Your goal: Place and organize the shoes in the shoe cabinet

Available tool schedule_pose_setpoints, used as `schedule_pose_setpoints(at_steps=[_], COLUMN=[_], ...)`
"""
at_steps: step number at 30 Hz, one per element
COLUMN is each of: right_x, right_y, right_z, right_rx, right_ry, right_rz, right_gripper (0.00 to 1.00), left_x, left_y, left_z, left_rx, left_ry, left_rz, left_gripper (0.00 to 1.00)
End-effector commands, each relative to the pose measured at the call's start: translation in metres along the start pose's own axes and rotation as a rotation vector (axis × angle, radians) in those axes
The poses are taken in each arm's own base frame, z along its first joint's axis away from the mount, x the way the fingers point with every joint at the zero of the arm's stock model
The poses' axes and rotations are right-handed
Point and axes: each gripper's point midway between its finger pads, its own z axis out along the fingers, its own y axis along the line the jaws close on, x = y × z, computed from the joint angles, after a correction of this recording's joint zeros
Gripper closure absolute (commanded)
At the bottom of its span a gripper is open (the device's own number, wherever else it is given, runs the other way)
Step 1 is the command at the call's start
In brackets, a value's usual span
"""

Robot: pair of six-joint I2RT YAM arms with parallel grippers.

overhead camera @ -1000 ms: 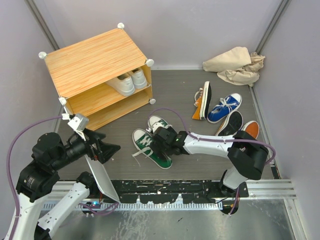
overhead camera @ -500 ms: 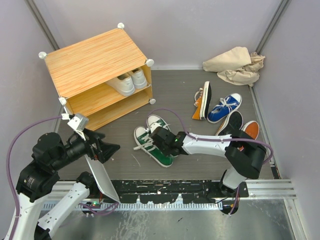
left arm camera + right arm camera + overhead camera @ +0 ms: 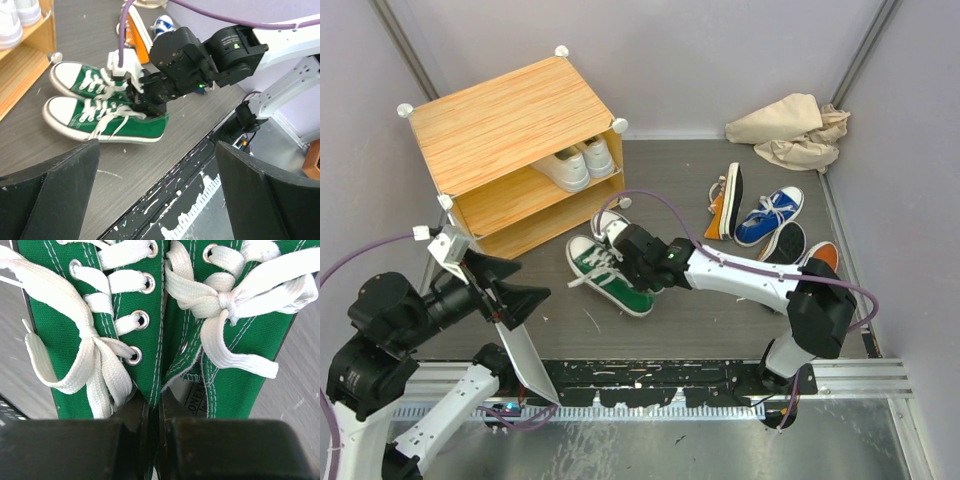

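Observation:
The pair of green shoes [image 3: 603,273] is held side by side above the dark table, toes toward the shoe cabinet [image 3: 505,120]. My right gripper [image 3: 640,262] is shut on them, pinching the two inner walls together behind the laces [image 3: 154,405]. From the left wrist, both green shoes [image 3: 100,122] and the right gripper [image 3: 145,97] show. A white pair [image 3: 575,165] stands on the cabinet's upper shelf. My left gripper [image 3: 515,292] hangs open and empty at the near left, above the table's front edge [image 3: 157,145].
At the right lie an orange shoe [image 3: 725,200] on its side, a blue shoe [image 3: 770,215], a dark shoe [image 3: 782,245] and another orange one [image 3: 820,258]. A beige cloth bag [image 3: 795,130] is in the back right corner. A pale flat panel [image 3: 525,360] leans below the left arm.
My right gripper has shut on the green pair and carried it left, toward the cabinet. The left arm has drawn back to the left and a little lower.

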Motion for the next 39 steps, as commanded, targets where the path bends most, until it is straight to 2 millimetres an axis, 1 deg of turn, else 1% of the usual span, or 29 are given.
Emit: schedule_pose_setpoints(at_steps=[1,4,5,7,10,13,17,24,28,30,34,39], right_x=[-0.11,-0.127,-0.13,-0.144,-0.16,-0.176,-0.202,-0.247,-0.276,-0.292,-0.31,-0.328], right_y=[0.033,0.049,0.052,0.061,0.068,0.07,0.074,0.078,0.077,0.077,0.077,0.079], right_z=[-0.049,-0.062,-0.065,-0.078,-0.092,-0.097,-0.09,-0.064,-0.062,-0.068,-0.067,-0.052], right_rx=[-0.195,-0.285,-0.3,-0.354,-0.393,-0.397,-0.393,-0.359,-0.342,-0.339,-0.328,-0.318], right_ry=[-0.336,-0.369,-0.372,-0.393,-0.412,-0.429,-0.434,-0.458,-0.511,-0.548,-0.586,-0.62], right_rz=[-0.003,-0.024,-0.031,-0.051,-0.07,-0.075,-0.061,-0.009,0.017,0.029,0.049,0.067], right_gripper=[0.99,0.99,0.99,0.99,0.99,0.99,0.99,0.99,0.99,0.99,0.99,0.99], left_x=[-0.038,-0.05,-0.053,-0.057,-0.06,-0.062,-0.063,-0.056,-0.049,-0.045,-0.036,-0.021], left_y=[-0.026,-0.03,-0.031,-0.032,-0.03,-0.028,-0.028,-0.027,-0.024,-0.024,-0.019,-0.006], left_z=[-0.009,-0.013,-0.015,-0.018,-0.023,-0.028,-0.032,-0.036,-0.036,-0.035,-0.033,-0.028], left_rx=[0.083,0.082,0.081,0.074,0.049,0.023,0.011,0.005,-0.001,0.004,-0.007,-0.055], left_ry=[-0.089,-0.118,-0.125,-0.137,-0.147,-0.153,-0.152,-0.137,-0.119,-0.107,-0.092,-0.048], left_rz=[0.032,0.038,0.036,0.032,0.028,0.029,0.028,0.043,0.043,0.04,0.033,0.016], left_gripper=[0.01,0.0,0.01,0.01,0.01,0.01,0.0,0.01,0.01,0.01,0.0,0.0])
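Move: The green pair is already pinched in the right hand. Its goal, the free left part of the cabinet's upper shelf, lies some 18 cm ahead, 26 cm left and about 4 cm higher. The white shoes on that shelf are roughly 25 cm ahead and 11 cm left. The open cabinet door stands about 27 cm left and 8 cm back. From the empty left hand the free space is about 30 cm ahead, 9 cm left and 23 cm below. The two green shoes, kept side by side in the right fingers, are carried about 20 cm left and 12 cm up towards the upper shelf, rising steeply at first, then swinging forward some 7 cm net with a slight dip before a last lift. The right wrist rolls about 20 degrees left side up and turns a little counter-clockwise. The open left hand rises about 6 cm, then sinks halfway back. ##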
